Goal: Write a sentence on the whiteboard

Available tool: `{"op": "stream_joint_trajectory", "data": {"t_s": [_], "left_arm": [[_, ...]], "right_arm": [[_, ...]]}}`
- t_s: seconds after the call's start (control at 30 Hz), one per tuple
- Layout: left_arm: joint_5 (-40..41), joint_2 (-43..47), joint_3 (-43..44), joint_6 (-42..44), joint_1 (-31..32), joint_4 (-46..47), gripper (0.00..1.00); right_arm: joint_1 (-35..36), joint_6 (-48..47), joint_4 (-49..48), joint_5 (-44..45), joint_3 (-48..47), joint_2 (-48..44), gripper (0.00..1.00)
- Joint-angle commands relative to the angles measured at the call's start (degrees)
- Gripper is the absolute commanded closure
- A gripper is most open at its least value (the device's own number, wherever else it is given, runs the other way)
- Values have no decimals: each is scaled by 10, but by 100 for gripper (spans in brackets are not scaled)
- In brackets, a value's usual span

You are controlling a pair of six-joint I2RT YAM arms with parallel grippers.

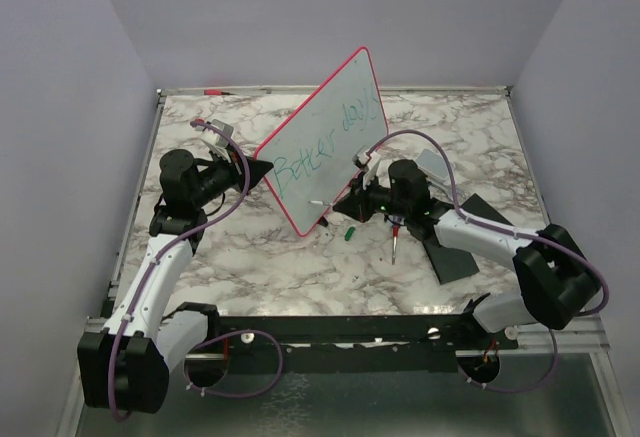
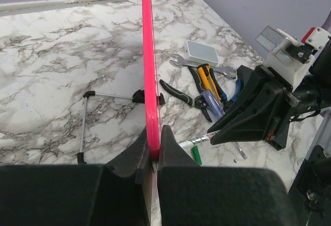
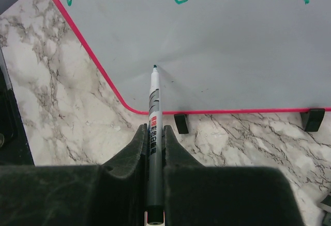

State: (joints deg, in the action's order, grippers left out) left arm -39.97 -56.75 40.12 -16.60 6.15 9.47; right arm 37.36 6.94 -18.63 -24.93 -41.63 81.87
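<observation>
The whiteboard stands tilted on its long edge at the table's middle, red-pink rim around it, with green writing reading "Better days" on its face. My left gripper is shut on its left edge; in the left wrist view the rim runs up from between the closed gripper. My right gripper is shut on a grey-and-white marker. The marker's tip meets the blank lower part of the whiteboard, below the writing. From above, the right gripper sits at the board's lower right.
A green cap lies just in front of the board. Pliers, screwdrivers and a wrench lie to the right of it, beside a small white box. A black pad lies under the right arm. A wire stand rests behind the board.
</observation>
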Motion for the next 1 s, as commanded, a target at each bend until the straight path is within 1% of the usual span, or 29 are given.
{"op": "stream_joint_trajectory", "data": {"t_s": [0.0,0.23,0.77,0.97], "left_arm": [[-11,-25,-22,43,13,-112,100],[-12,-25,-22,44,13,-112,100],[-13,-25,-23,44,13,-112,100],[-13,-24,-23,44,12,-112,100]], "right_arm": [[6,-10,-26,13,-10,16,99],[7,-11,-26,42,-12,43,99],[15,-10,4,91,11,68,99],[15,-8,5,88,16,64,99]]}}
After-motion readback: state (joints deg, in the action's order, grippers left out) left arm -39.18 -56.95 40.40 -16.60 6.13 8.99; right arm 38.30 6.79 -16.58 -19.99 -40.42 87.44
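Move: The right hand holds the marker; the blank spot beneath "Better" on the whiteboard lies about 8 cm left, 3 cm ahead and 4 cm below. "Better" is some 10 cm ahead, 11 cm left and 7 cm higher; the board's near foot is 3 cm ahead, 5 cm left, 9 cm down. From the left hand, on the board's left edge, the spot is about 12 cm right, 4 cm back and 17 cm below. The right hand sinks about 5.5 cm, fingers tipping down, dragging the marker tip down the board towards its bottom rim. ##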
